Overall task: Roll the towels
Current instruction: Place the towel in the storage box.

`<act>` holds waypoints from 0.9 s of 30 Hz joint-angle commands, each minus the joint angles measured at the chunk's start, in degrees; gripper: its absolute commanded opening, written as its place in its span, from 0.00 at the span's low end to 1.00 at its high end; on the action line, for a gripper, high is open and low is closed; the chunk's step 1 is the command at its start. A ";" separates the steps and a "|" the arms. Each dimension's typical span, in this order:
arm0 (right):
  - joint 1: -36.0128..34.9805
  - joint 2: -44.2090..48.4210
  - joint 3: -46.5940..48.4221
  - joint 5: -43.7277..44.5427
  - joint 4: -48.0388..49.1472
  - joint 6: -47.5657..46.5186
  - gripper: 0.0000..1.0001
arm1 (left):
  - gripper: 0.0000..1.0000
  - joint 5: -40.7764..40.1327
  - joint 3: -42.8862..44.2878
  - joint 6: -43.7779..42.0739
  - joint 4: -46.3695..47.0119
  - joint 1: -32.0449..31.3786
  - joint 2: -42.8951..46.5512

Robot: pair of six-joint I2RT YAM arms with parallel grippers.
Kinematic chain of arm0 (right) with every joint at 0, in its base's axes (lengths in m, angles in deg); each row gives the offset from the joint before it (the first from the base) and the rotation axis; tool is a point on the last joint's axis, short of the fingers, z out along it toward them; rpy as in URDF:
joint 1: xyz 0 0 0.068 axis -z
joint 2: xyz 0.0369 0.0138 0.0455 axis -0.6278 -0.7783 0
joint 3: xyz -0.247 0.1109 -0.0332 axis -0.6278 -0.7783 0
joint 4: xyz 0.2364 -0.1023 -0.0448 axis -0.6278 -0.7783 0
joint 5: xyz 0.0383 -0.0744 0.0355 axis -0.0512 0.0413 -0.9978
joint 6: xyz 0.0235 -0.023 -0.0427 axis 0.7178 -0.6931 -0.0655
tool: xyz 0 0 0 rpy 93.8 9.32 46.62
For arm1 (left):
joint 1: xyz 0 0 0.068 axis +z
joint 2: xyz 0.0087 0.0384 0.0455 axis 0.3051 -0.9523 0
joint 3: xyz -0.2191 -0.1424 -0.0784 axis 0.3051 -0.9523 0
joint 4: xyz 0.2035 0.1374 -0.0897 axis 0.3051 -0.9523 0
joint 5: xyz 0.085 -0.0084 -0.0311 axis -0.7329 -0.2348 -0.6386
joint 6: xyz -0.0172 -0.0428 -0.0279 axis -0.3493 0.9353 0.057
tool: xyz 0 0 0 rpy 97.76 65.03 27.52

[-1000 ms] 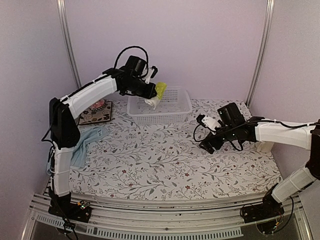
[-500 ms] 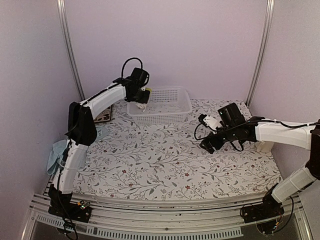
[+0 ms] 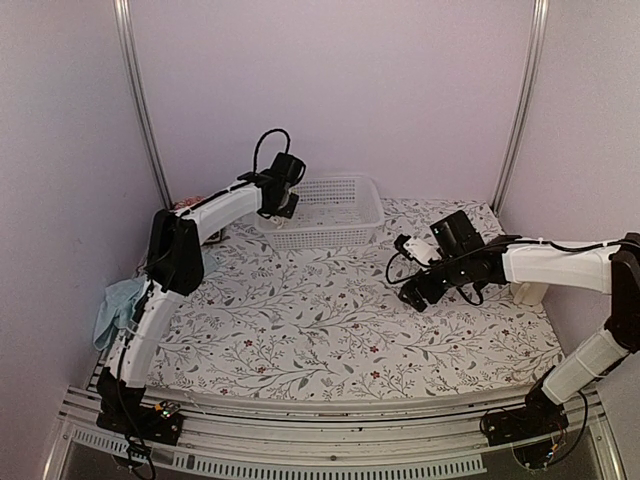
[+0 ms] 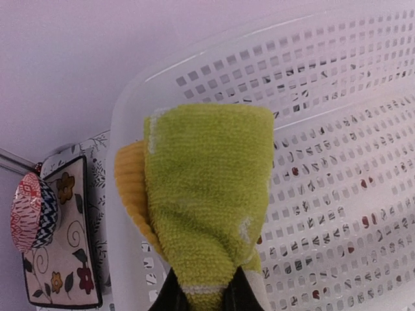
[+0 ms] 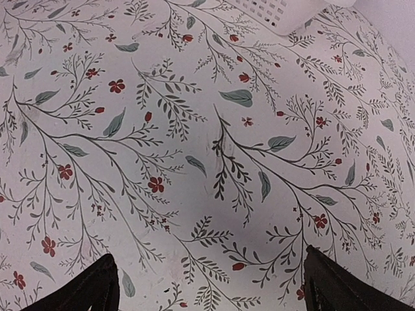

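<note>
The yellow-green towel is a folded bundle that stands up out of my left gripper, whose dark fingers are shut on its lower end. It hangs over the left end of the white perforated basket. In the top view the left gripper is at the basket's left end and hides this towel. The pale blue towel lies crumpled at the table's left edge, beside the left arm. My right gripper hovers open over the bare floral tablecloth, nothing between its fingertips.
A dark floral mat lies left of the basket with a red and blue patterned item on it. An orange-yellow ribbed edge shows behind the held towel. A basket corner is far ahead of the right gripper. Walls close the back and sides.
My left arm has swung left and down from above the basket to its left end, still holding the yellow-green towel. The blue towel now shows further left at the table edge. The right arm barely moved.
</note>
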 commanded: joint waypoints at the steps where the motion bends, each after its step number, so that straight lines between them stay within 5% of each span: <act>1: 0.11 -1.01 -0.49 0.29 0.30 0.47 0.99 | 0.00 -4.67 1.02 -3.12 3.48 -1.84 -2.40; 27: 0.15 -4.96 1.80 1.90 -1.13 -0.79 0.99 | 0.03 15.11 0.21 12.35 -2.66 1.49 -7.58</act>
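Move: The rolled towel is already pinched in the left hand, over the left end of the storage box; the box's middle lies about 10 cm to the hand's right, 4 cm ahead and 8 cm lower. The red bowl stands roughly 29 cm to that hand's left and 3 cm ahead, on a tray whose middle is some 30 cm left, level with the hand. From the idle right hand, the box's middle is about 31 cm ahead and 25 cm left. The rolled towel goes down into the left end of the storage box, the left hand lowering it about 7 cm while easing some 2 cm right. Most of the drop comes early, then it slows to a creep as the wrist tips slightly, its left side dipping; the fingers stay shut on the towel. Off to the right, the empty, open right hand sinks a little. ##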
